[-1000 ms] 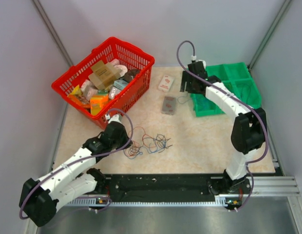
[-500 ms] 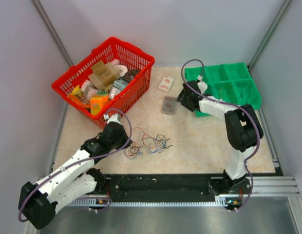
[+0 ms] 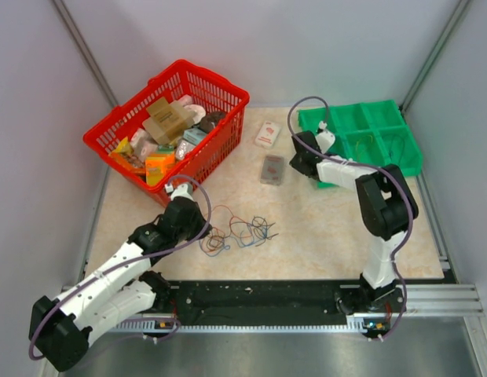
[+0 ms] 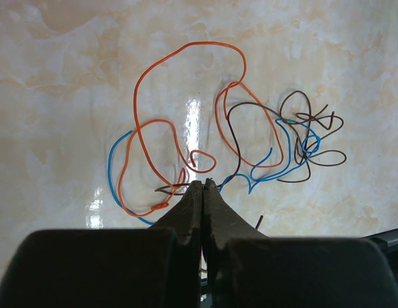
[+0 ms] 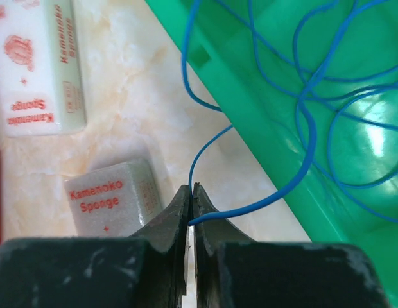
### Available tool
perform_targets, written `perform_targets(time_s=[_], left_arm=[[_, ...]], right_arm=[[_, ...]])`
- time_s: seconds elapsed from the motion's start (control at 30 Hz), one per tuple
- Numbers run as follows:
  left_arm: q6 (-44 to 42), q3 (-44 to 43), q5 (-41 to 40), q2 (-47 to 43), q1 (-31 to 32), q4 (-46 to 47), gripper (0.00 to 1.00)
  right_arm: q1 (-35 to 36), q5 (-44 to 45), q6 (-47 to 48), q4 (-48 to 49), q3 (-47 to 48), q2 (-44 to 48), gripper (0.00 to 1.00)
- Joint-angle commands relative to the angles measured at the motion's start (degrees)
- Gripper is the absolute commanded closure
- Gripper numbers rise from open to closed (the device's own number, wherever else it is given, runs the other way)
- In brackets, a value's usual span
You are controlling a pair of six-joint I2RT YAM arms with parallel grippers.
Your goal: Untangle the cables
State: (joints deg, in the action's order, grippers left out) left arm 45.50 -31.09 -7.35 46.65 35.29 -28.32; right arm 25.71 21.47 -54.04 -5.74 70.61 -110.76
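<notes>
The cables (image 3: 239,231) lie as a loose tangle of orange, blue and dark thin wires (image 4: 237,138) on the table in front of the left arm. My left gripper (image 4: 203,183) is shut, with its tips at the tangle's near edge (image 3: 199,225). I cannot tell whether a strand is pinched between them. More blue wire (image 5: 314,83) lies coiled in the green tray (image 3: 385,118). My right gripper (image 5: 192,187) is shut on a blue wire (image 5: 250,206) that loops out over the tray's left edge (image 3: 300,163).
A red basket (image 3: 220,90) full of packages stands at the back left. Two Kamenoko sponge packs (image 5: 38,70) (image 5: 112,196) lie on the table just left of the green tray (image 5: 263,135), close to my right gripper.
My right gripper came down from above the tray to its left edge and closed on the blue wire. The left arm shifted only slightly at the tangle.
</notes>
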Motion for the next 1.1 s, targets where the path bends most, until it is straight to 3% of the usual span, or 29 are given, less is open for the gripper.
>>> perform_targets(time_s=[0.0, 0.27, 0.37, 0.47, 0.63, 0.7, 0.77, 0.93, 1.07], left_arm=[[-0.14, 0.33, -0.65, -0.43, -0.13, 2.03, 1.00], [-0.23, 0.15, 0.24, -0.07, -0.13, 2.21, 1.00], [-0.32, 0.24, 0.24, -0.86, -0.13, 1.77, 1.00], [-0.41, 0.42, -0.38, -1.83, -0.22, 1.16, 1.00], [-0.14, 1.29, -0.38, -2.62, -0.22, 2.03, 1.00], [0.03, 1.39, 0.06, -2.18, -0.13, 2.39, 1.00], [-0.06, 1.03, 0.41, -1.83, -0.22, 2.21, 1.00], [-0.06, 0.94, 0.41, -2.09, -0.13, 1.77, 1.00], [-0.14, 0.42, 0.15, -2.44, -0.13, 0.64, 1.00]], right_arm=[[0.04, 4.98, 7.09, -1.72, 1.47, 10.63, 1.00], [-3.47, 2.18, 18.53, -4.98, -0.65, 20.93, 1.00], [-7.60, -4.23, 18.79, -6.48, -0.91, 21.46, 1.00], [-10.06, -5.21, 24.58, -6.66, -1.08, 21.72, 1.00], [-12.36, -15.47, 32.94, -11.99, 4.08, 17.61, 1.00], [-12.36, -19.52, 32.08, -19.01, 8.48, 13.48, 1.00], [-12.44, -26.10, 28.31, -18.53, 7.19, 12.85, 1.00], [-12.53, -41.67, 14.52, -7.38, 1.64, 12.07, 1.00], [-13.93, -44.40, 6.08, -0.70, 0.85, 9.87, 1.00]])
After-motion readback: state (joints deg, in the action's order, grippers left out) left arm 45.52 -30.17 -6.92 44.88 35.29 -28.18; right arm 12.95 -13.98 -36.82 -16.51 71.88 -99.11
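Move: My right hand already pinches the blue cable low over the table. The green tray's near left compartment, where the rest of that cable lies, is about 12 cm to its right and 2 cm ahead, at nearly the same height. The sponge box lies level with my hand, some 6 cm to its left; the white box is 8 cm left and 13 cm ahead. From my left hand, that compartment is roughly 28 cm ahead, 36 cm right and 8 cm lower. With the blue cable kept in shut fingers, I lift my right hand steeply by about 15 cm and swing it some 10 cm right, over the tray's near left compartment. Then I come back left beyond the rim, sinking and drawing back slightly, while the wrist turns some 25 degrees counter-clockwise and rolls its left side up; I finish well above where I began. ##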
